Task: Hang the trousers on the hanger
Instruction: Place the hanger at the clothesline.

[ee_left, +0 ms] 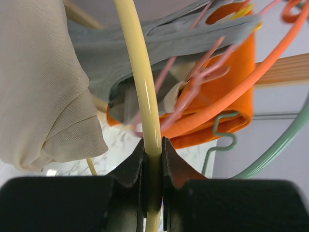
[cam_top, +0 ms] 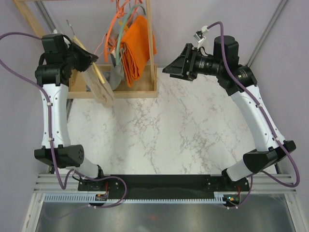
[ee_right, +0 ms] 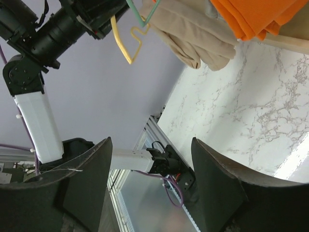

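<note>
My left gripper [ee_left: 153, 145] is shut on the smooth pale yellow bar of the hanger [ee_left: 142, 87], held up at the back left by the wooden rack. The beige trousers [ee_left: 43, 87] are draped over the hanger and hang bunched to the left of the fingers. From above, the trousers [cam_top: 100, 88] dangle below the left gripper [cam_top: 91, 59], over the rack's front rail. The right gripper [cam_top: 167, 70] hovers open and empty to the right of the rack, facing left. In the right wrist view the trousers [ee_right: 193, 34] and the hanger's end [ee_right: 123, 41] show beyond that gripper [ee_right: 152, 145].
A wooden rack [cam_top: 120, 92] at the back holds an orange cloth [cam_top: 137, 46], a grey garment [ee_left: 159, 43], orange hangers [ee_left: 251, 82] and a teal hanger [ee_left: 282, 145], all crowded just right of the held hanger. White marble tabletop [cam_top: 169, 130] lies in front.
</note>
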Robot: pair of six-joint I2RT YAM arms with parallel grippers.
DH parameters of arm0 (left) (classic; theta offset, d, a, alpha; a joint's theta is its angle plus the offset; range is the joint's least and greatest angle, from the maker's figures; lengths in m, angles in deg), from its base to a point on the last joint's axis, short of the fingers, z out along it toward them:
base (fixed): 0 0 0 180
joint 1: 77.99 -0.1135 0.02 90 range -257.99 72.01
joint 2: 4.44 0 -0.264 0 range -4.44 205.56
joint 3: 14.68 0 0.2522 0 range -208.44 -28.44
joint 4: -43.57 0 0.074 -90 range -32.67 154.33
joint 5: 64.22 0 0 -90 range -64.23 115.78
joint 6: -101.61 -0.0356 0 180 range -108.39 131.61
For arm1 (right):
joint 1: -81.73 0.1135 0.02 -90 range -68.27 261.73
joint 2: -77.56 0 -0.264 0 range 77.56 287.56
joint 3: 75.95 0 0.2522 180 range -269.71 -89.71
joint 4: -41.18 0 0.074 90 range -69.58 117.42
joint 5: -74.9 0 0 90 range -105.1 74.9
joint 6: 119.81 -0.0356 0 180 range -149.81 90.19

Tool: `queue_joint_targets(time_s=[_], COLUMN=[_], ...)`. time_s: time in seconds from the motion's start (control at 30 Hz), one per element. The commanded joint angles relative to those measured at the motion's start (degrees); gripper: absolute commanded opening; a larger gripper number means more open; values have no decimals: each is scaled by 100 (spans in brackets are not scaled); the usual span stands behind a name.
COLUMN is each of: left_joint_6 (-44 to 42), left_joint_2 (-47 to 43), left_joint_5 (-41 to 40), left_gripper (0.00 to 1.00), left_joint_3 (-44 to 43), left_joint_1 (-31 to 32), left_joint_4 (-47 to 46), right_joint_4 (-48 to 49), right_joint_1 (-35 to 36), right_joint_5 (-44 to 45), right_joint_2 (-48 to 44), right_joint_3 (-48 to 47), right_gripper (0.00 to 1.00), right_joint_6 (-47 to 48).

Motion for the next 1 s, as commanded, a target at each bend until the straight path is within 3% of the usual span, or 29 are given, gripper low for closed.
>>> queue_joint_targets(time_s=[0.0,0.3,0.47,0.6,0.7,0.83,0.97], left_joint_6=[-323,-85,-130,212,284,432,477], left_joint_2=[289,432,203,510,790,959,635], left_joint_5=[1209,2196,2600,3749,4059,4183,4017], left_gripper=[2,2,2,2,2,2,2], left_joint_3=[-874,-936,-471,-558,-953,-1288,-709], left_joint_1=[-367,-1360,-1720,-1783,-1791,-1809,-1809], left_joint_4=[-1537,-1979,-2407,-3401,-3561,-3666,-3701], right_joint_4=[-47,-20,-3,-3,6,6,15], right_joint_1=[-70,-167,-158,-167,-167,-167,-158], right_joint_5=[-90,-28,-28,-63,-63,-72,-72], right_joint_2=[36,10,54,54,-7,-60,-34], right_joint_3=[-263,-157,-184,-114,-43,9,-60], right_gripper=[74,74,74,74,74,74,74], right_joint_6=[232,319,293,249,249,241,223])
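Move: The left hand already grips the yellow hanger with the trousers draped on it. The free stretch of clothesline bar lies roughly 16 cm ahead of that hand, 5 cm left and 14 cm above. The orange hanger hangs about 12 cm ahead and 7 cm right, near hand height; the orange cloth is some 13 cm ahead, 15 cm right and 13 cm lower. From the right hand, the same stretch of bar is around 25 cm ahead, 30 cm left and 12 cm up. Upward, leftward and forward in turn, the left hand carries the hanger towards the free stretch of bar: first forward and up about 4 cm, then some 7 cm left, then up again while easing slightly back right, ending about 7 cm higher. The fingertips tip up and the wrist turns clockwise, roughly 20 and 15 degrees, aiming the hook ahead at the bar; the fingers keep their pinch. ##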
